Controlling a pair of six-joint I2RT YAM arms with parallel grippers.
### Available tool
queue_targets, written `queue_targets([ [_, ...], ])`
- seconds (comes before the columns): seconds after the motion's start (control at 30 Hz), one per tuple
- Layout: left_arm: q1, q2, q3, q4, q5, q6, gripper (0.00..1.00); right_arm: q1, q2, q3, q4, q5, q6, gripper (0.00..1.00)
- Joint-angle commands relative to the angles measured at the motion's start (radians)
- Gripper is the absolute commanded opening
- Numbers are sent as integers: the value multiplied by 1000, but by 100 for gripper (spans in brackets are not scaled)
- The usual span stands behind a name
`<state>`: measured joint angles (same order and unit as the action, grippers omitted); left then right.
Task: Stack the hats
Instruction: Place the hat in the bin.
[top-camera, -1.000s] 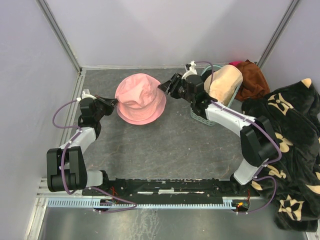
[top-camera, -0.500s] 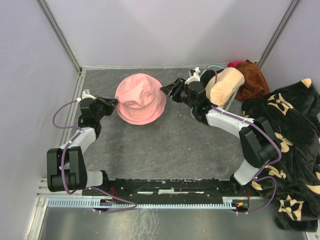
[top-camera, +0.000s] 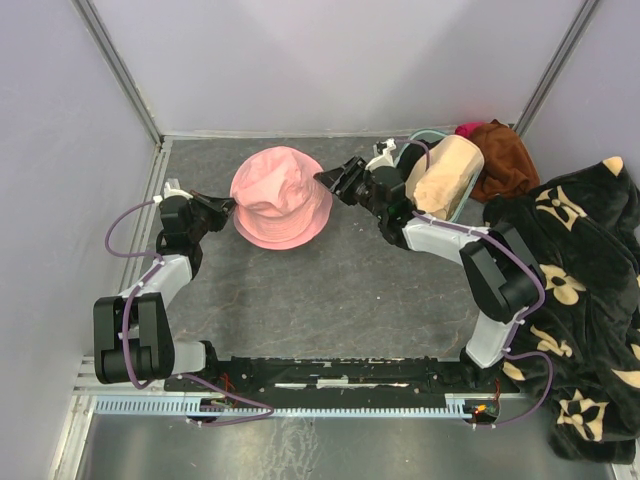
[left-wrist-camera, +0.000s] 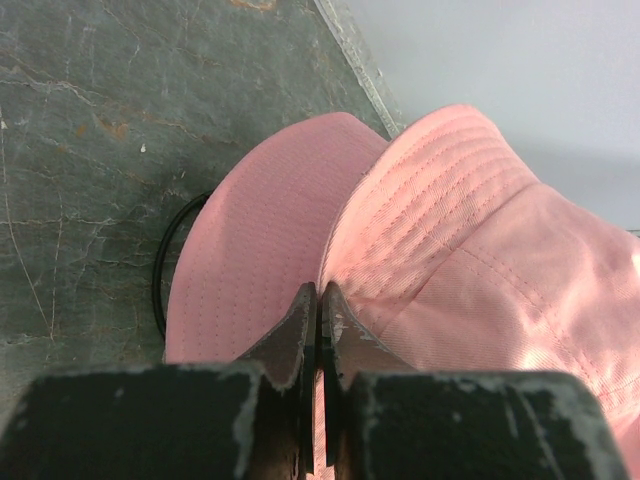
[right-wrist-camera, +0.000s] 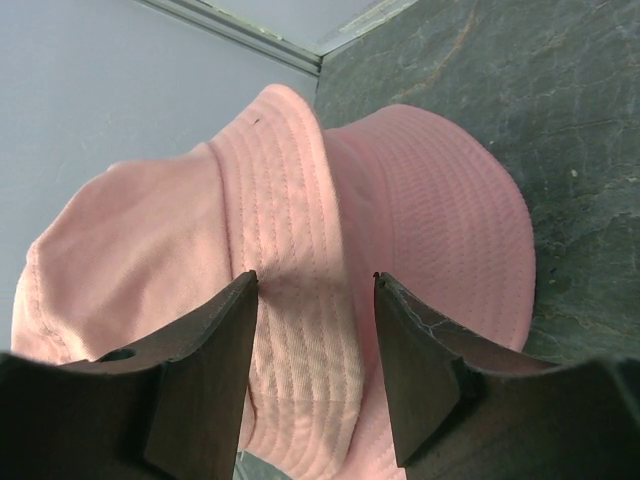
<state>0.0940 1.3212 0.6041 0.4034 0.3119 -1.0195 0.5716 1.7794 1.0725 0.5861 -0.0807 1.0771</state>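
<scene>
A pink hat lies on the grey floor in the middle. In the wrist views it reads as two pink layers: a lighter twill one and a darker dotted one. My left gripper is shut on the brim at the hat's left edge, with a thin strip of pink between the fingers. At the hat's right edge, my right gripper is open, its fingers either side of the stitched brim. A beige hat rests in the teal basket.
A rust-brown cloth lies behind the basket at the back right. A black blanket with beige floral pattern covers the right side. Pale walls close in the back and both sides.
The right arm's elbow and forearm have swung in and back, uncovering the basket's rim, while its open fingers stay at the hat's right brim. The left gripper and the hat have not moved.
</scene>
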Motion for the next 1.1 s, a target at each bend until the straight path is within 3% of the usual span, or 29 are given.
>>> queue_targets([
  [0.0,1,-5,6,15,-11,27,3,-4,35,14,149,-43,50,57],
  [0.17,1,-2,11,14,-11,29,3,-8,67,-2,224,-61,112,47],
  [0.5,0,8,-1,23,-18,30,3,-11,43,-31,126,-2,91,4],
  [1.07,-4,33,-28,40,-45,32,3,-11,96,60,-154,72,-17,1],
])
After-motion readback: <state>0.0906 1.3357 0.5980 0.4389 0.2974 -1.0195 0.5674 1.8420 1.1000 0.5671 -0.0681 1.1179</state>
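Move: To the right hand's left lies the top pink hat, its middle about 9 cm off, 4 cm back and some 3 cm lower, with its right brim already between the open fingers. The lower pink hat sits under it, about 5 cm lower. The bin is about 25 cm to the right hand's right and 2 cm back. From the left hand, which still pinches the opposite brim, the top hat's middle is 10 cm right and 2 cm ahead. Easing about 1 cm left onto the top pink hat's right brim with a slight roll, the right hand shuts its half-open fingers and pinches the edge. It then sinks some 2 cm, drifting about 1 cm forward and back to the right as the roll comes out. The left hand stays in place and keeps its pinch on the left brim. ##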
